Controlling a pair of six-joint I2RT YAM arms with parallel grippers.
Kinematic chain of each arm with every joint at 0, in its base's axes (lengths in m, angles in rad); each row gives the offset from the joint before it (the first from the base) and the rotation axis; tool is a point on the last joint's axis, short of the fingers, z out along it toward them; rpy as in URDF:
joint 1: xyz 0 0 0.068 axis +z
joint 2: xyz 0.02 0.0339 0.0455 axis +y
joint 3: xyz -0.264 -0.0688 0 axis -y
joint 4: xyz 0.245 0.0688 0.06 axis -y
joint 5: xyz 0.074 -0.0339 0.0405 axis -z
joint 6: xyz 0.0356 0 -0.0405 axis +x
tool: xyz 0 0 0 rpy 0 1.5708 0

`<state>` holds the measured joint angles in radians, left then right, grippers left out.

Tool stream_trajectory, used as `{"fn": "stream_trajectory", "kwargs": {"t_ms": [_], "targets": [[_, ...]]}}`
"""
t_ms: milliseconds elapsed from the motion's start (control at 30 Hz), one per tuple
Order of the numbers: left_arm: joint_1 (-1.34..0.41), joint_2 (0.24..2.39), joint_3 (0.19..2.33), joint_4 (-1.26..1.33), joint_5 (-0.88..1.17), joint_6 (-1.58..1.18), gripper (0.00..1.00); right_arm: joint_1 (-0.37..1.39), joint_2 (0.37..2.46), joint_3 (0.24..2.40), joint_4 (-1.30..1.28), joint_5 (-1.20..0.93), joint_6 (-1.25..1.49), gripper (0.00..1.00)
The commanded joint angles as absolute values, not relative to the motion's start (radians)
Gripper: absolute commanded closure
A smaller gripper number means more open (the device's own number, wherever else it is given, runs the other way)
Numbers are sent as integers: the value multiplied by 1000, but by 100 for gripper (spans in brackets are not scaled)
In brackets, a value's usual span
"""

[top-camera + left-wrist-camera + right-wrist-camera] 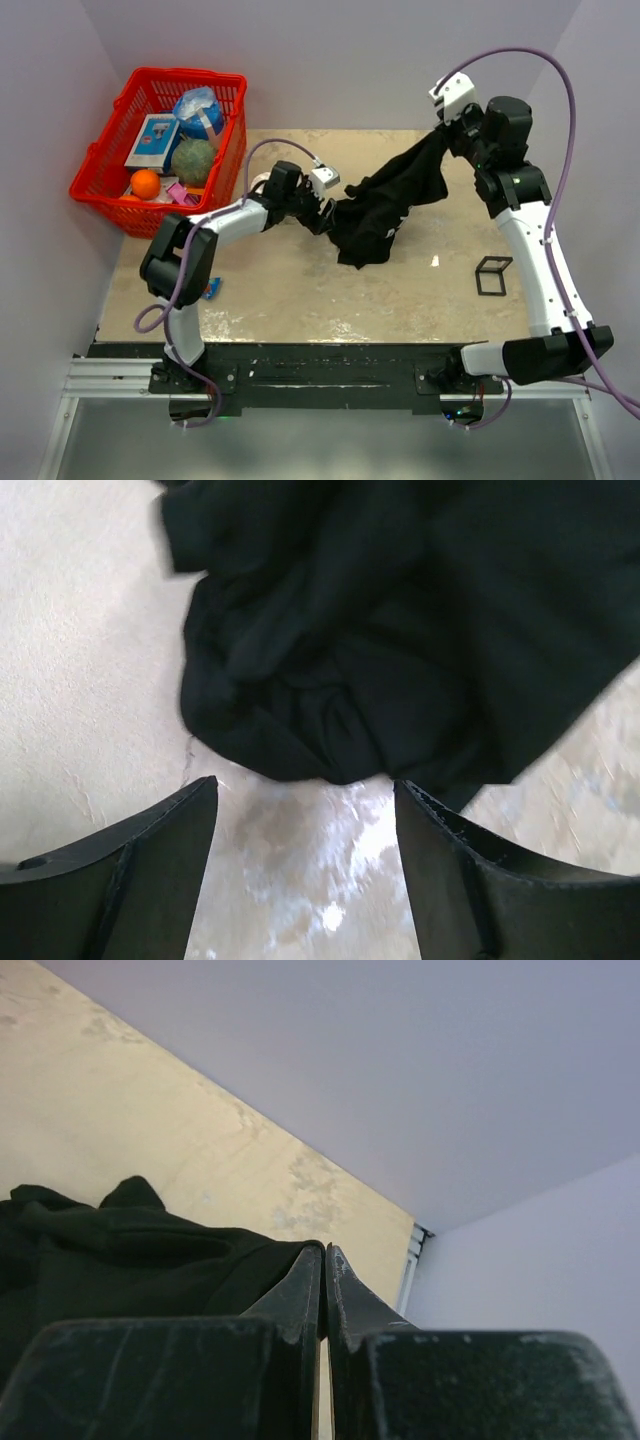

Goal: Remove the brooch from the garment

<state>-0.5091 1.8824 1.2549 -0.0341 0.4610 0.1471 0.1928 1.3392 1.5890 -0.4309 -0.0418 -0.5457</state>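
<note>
The garment (385,205) is a crumpled black T-shirt, stretched from mid-table up to the back right. Its white lettering shows a little in the top external view; the brooch does not show in any view. My right gripper (445,135) is shut on the garment's upper end and holds it raised; in the right wrist view the cloth (120,1250) is pinched between the closed fingertips of the gripper (325,1250). My left gripper (325,215) is low at the garment's left end. In the left wrist view it (305,785) is open and empty, with bunched black cloth (400,630) just beyond the fingertips.
A red basket (100,185) at the back left holds an orange ball (145,183), a green ball (193,160), a box and a bag. A small black wire frame (493,275) stands at the right. A small blue object (212,290) lies by the left arm.
</note>
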Motion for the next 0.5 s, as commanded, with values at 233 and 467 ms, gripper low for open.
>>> {"fn": "stream_trajectory", "kwargs": {"t_ms": [233, 467], "targets": [[-528, 2215, 1508, 103, 410, -138, 35, 149, 1296, 1560, -371, -40, -506, 100], [-523, 2273, 1546, 86, 524, -55, 99, 123, 1335, 1551, -347, -17, -449, 100]]}}
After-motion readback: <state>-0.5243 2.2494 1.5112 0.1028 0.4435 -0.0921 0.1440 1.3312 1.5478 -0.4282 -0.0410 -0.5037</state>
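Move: The garment's left edge, where the left fingers will shut, lies about 6 cm ahead of the open left hand, 5 cm to its right and some 7 cm below. The heap of the garment's body is level with that hand, about 15 cm to its right and 6 cm down; the white roll stands 8 cm ahead and 14 cm to its left, its middle some 3 cm lower. From the right hand, the edge is roughly 21 cm left, 4 cm ahead and 38 cm below. The brooch can't be made out. The garment's left edge is caught between the left fingers: the open left hand sinks about 6 cm while reaching some 6 cm forward and 5 cm right to it, tipping a little further downward, then closes and pinches the cloth just above the table. The right hand keeps the raised corner shut in its fingers, easing about 2 cm right and slightly down. ##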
